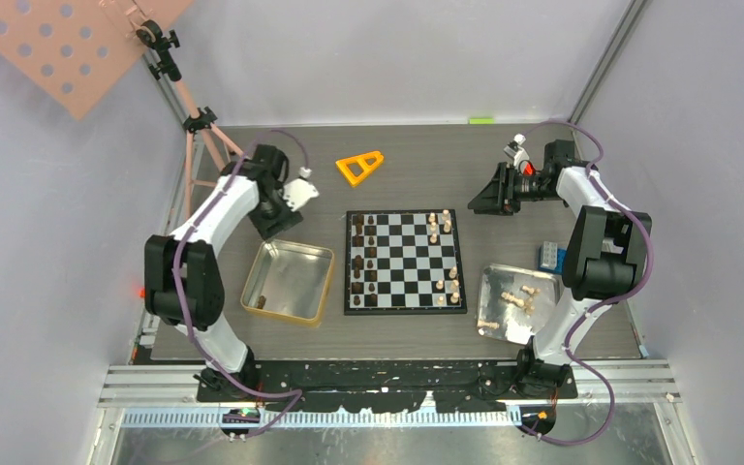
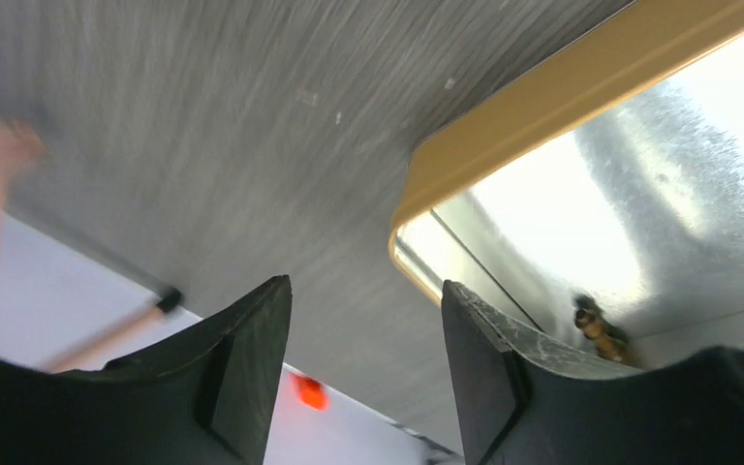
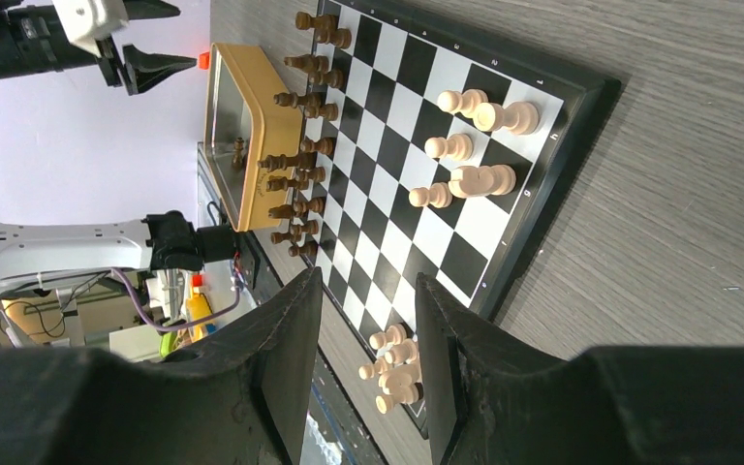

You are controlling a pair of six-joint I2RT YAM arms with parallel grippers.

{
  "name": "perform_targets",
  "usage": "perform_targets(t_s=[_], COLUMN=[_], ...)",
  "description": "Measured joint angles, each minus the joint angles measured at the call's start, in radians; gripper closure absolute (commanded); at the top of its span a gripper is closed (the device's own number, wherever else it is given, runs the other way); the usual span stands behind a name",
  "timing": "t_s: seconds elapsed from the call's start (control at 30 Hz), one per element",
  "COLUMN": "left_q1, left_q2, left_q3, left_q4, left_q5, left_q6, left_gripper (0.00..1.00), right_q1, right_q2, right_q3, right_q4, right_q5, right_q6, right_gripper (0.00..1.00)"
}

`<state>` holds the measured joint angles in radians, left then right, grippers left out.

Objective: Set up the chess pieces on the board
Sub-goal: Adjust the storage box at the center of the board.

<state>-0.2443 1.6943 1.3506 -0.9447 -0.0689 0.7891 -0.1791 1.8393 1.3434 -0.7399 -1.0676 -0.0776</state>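
Observation:
The board (image 1: 405, 262) lies mid-table. Dark brown chess pieces (image 1: 363, 262) stand in its two left columns. Pale pieces stand at its far right (image 1: 438, 225) and near right (image 1: 451, 286). One dark piece (image 1: 262, 302) lies in the gold tin (image 1: 322, 283); the left wrist view shows it too (image 2: 601, 329). Several pale pieces (image 1: 515, 298) lie in the silver tray (image 1: 491, 279). My left gripper (image 1: 277, 223) (image 2: 366, 300) is open and empty above the table by the tin's far corner. My right gripper (image 1: 492, 196) (image 3: 368, 291) is open and empty, beyond the board's far right corner (image 3: 581, 87).
An orange triangular frame (image 1: 359, 167) lies behind the board. A blue toy brick (image 1: 549, 255) sits by the right arm, behind the tray. A tripod (image 1: 199, 131) stands at the far left. Grey walls close in the table.

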Motion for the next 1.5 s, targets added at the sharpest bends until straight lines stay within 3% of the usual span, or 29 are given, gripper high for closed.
perform_targets(t_s=[0.17, 0.37, 0.67, 0.8, 0.9, 1.27, 1.5], left_q1=[0.122, 0.137, 0.142, 0.144, 0.144, 0.128, 0.032], left_q2=[-0.021, -0.020, 0.050, 0.075, 0.114, 0.202, 0.202], left_q3=[-0.011, -0.068, -0.136, -0.120, -0.064, 0.135, 0.143], left_q4=[-0.056, -0.112, -0.090, -0.079, -0.085, -0.075, -0.069], left_q5=[0.035, 0.093, 0.092, 0.090, 0.103, 0.076, 0.067], left_q6=[-0.171, -0.298, -0.347, -0.328, -0.298, -0.044, 0.142], left_gripper=[0.37, 0.38, 0.70, 0.91, 1.00, 1.00, 1.00], right_q1=[0.000, 0.000, 0.000, 0.000, 0.000, 0.000, 0.000], right_q2=[0.000, 0.000, 0.000, 0.000, 0.000, 0.013, 0.037], right_q3=[0.000, 0.000, 0.000, 0.000, 0.000, 0.012, 0.022], right_q4=[0.000, -0.001, -0.001, -0.001, -0.002, -0.003, -0.020], right_q5=[0.000, -0.001, -0.008, -0.008, -0.008, -0.008, -0.008], right_q6=[0.000, 0.000, 0.000, 0.000, 0.000, -0.002, -0.009], right_gripper=[0.54, 0.54, 0.54, 0.54, 0.54, 0.54, 0.54])
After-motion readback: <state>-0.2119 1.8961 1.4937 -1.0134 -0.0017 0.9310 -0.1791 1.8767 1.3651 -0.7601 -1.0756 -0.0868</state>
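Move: The storage box stands with its middle about 8 cm back and 3 cm right of the left hand, some 7 cm below; the nearer, left wall is roughly 7 cm back and 3 cm left. Inside lies one dark piece, about 12 cm back and 2 cm left of the hand. The chessboard's middle is some 24 cm right and 4 cm back. From the idle right hand the box is about 32 cm left and 13 cm back. The storage box's left wall is what the left hand takes: with open fingers it swings back about 7 cm, slightly left and down 5 cm, turning counter-clockwise, and pinches the rim. Keeping that pinch it pulls the wall forward some 9 cm, rising a little and easing right near the end, while turning clockwise about 30 degrees. ##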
